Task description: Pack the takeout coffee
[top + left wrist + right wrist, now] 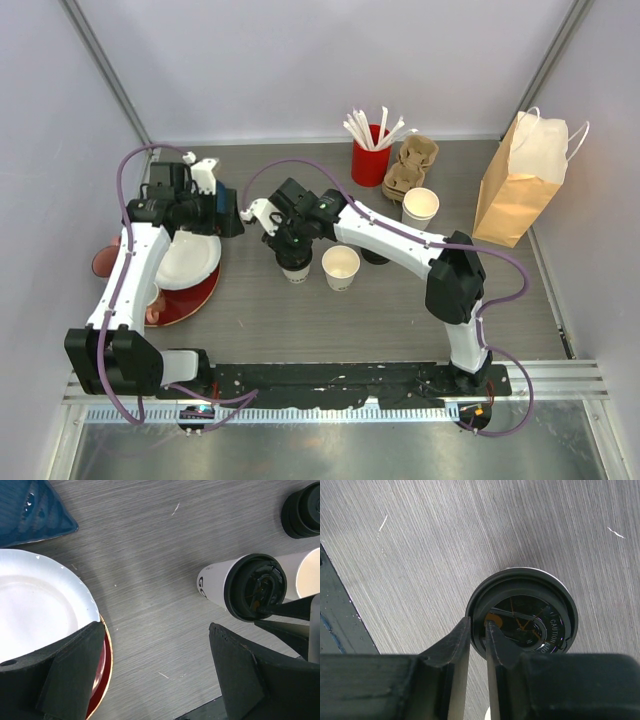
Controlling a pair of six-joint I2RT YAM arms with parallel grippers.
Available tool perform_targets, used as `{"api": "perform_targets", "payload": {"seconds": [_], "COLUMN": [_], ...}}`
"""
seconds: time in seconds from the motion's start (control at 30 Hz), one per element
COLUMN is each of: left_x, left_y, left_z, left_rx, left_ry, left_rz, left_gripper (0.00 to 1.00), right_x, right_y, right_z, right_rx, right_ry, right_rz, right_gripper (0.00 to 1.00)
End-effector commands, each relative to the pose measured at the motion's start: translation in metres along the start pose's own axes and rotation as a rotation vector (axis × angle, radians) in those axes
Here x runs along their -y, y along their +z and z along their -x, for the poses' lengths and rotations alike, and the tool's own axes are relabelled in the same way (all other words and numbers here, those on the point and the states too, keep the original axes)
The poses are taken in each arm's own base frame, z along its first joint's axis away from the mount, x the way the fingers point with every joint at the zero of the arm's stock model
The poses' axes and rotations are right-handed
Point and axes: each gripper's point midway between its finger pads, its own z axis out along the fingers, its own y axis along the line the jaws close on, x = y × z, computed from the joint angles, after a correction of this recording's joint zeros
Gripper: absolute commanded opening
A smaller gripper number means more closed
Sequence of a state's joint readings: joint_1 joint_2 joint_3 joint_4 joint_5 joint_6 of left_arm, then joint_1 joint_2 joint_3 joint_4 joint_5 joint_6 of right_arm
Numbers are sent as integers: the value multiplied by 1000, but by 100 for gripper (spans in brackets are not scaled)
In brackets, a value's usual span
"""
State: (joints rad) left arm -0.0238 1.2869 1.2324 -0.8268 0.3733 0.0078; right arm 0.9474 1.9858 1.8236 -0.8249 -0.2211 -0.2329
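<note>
A white paper cup (295,272) (216,580) with a black sip lid (255,587) (530,615) stands upright near the table's middle. My right gripper (290,252) (477,625) hangs over it with its jaws a narrow gap apart, astride the lid's rim. One finger (455,645) is outside the rim and the other sits inside the lid's recess. My left gripper (235,215) (155,627) is wide open above bare table to the left of the cup, holding nothing.
A lidless white cup (341,267) stands just right of the lidded one, another (420,207) farther back. A round black lidded object (302,507) sits behind the right arm. A red cup of stirrers (370,160), pulp carriers (412,165) and a brown paper bag (515,190) stand at the back right. White plate (185,265) on red plate (195,300) at left.
</note>
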Motion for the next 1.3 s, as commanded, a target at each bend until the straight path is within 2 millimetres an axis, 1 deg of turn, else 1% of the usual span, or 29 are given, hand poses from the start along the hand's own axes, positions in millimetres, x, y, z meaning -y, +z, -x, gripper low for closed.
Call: {"api": "perform_targets", "payload": {"seconds": [0.0, 0.17, 0.3, 0.4, 0.47, 0.5, 0.53, 0.57, 0.6, 0.63, 0.67, 0.7, 0.73, 0.77, 0.83, 0.93, 1.0, 1.13, 1.17, 1.27], "left_x": [9, 11, 13, 18, 25, 28, 31, 35, 40, 43, 46, 49, 52, 53, 57, 64, 70, 73, 74, 78], "left_y": [-6, -5, -5, -3, 1, 3, 5, 7, 12, 15, 18, 26, 29, 33, 44, 57, 62, 65, 66, 70], "left_z": [8, 8, 8, 6, 4, 3, 2, 0, -1, -3, -3, -4, -5, -5, -8, -15, -17, -17, -18, -26], "left_rx": [52, 52, 54, 52, 48, 46, 40, 32, 24, 11, 4, -15, -25, -34, -71, -122, -139, -146, -151, -173], "left_ry": [13, -12, -22, -43, -69, -73, -81, -97, -93, -97, -106, -105, -103, -107, -112, -101, -93, -93, -96, -101], "left_rz": [-43, -53, -65, -90, -131, -144, -158, -171, -184, -189, -192, -194, -195, -193, -193, -196, -206, -223, -228, -248], "left_gripper": [89, 88, 86, 81, 73, 69, 62, 59, 57, 55, 53, 51, 46, 43, 34, 33, 33, 33, 33, 33], "right_x": [-5, -9, -12, -15, -12, -10, -1, 9, 16, 26, 36, 41, 44, 52, 57, 63, 65, 65, 65, 66], "right_y": [-12, -26, -35, -51, -62, -74, -75, -79, -81, -79, -78, -76, -71, -70, -65, -59, -49, -39, -34, -30], "right_z": [17, 32, 45, 60, 69, 74, 70, 72, 69, 52, 51, 45, 30, 31, 21, 19, 16, 14, 13, 11], "right_rx": [49, 102, 142, 196, 238, 271, 273, 301, 311, 298, 326, 330, 315, 347, 344, 343, 323, 309, 302, 290], "right_ry": [-14, -19, -17, -16, 22, 42, 134, 179, 231, 348, 387, 430, 469, 514, 539, 548, 551, 545, 545, 543], "right_rz": [4, 18, 29, 29, 13, -4, -26, -60, -72, -85, -105, -111, -118, -129, -165, -186, -189, -171, -164, -166], "right_gripper": [27, 36, 41, 45, 46, 46, 46, 46, 45, 45, 45, 44, 44, 42, 42, 42, 42, 42, 42, 42]}}
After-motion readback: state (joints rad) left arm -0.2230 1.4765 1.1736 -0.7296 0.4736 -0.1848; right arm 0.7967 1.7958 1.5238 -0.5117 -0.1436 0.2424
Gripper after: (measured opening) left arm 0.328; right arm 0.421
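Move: The black lid on the left cup is right at my right fingertips, which touch the near part of its rim; its middle lies about 3 cm ahead and 2 cm below. The open cup stands some 10 cm to the right and about 2 cm ahead of that hand, the spare lids 18 cm right and 6 ahead. From my left hand the lid is about 15 cm right, 3 cm back and 7 cm lower; the white plate lies 10 cm left and 6 back. My right fingers open further and come free of the near rim; I lift that hand about 6 cm, swing it forward and right over the lid while turning some 30 degrees clockwise, then lower it beside the lid's far right part. Meanwhile my left hand travels about 9 cm right and 6 cm down to the lid's left side, tipping steeper and narrowing its wide-open fingers to a third. ##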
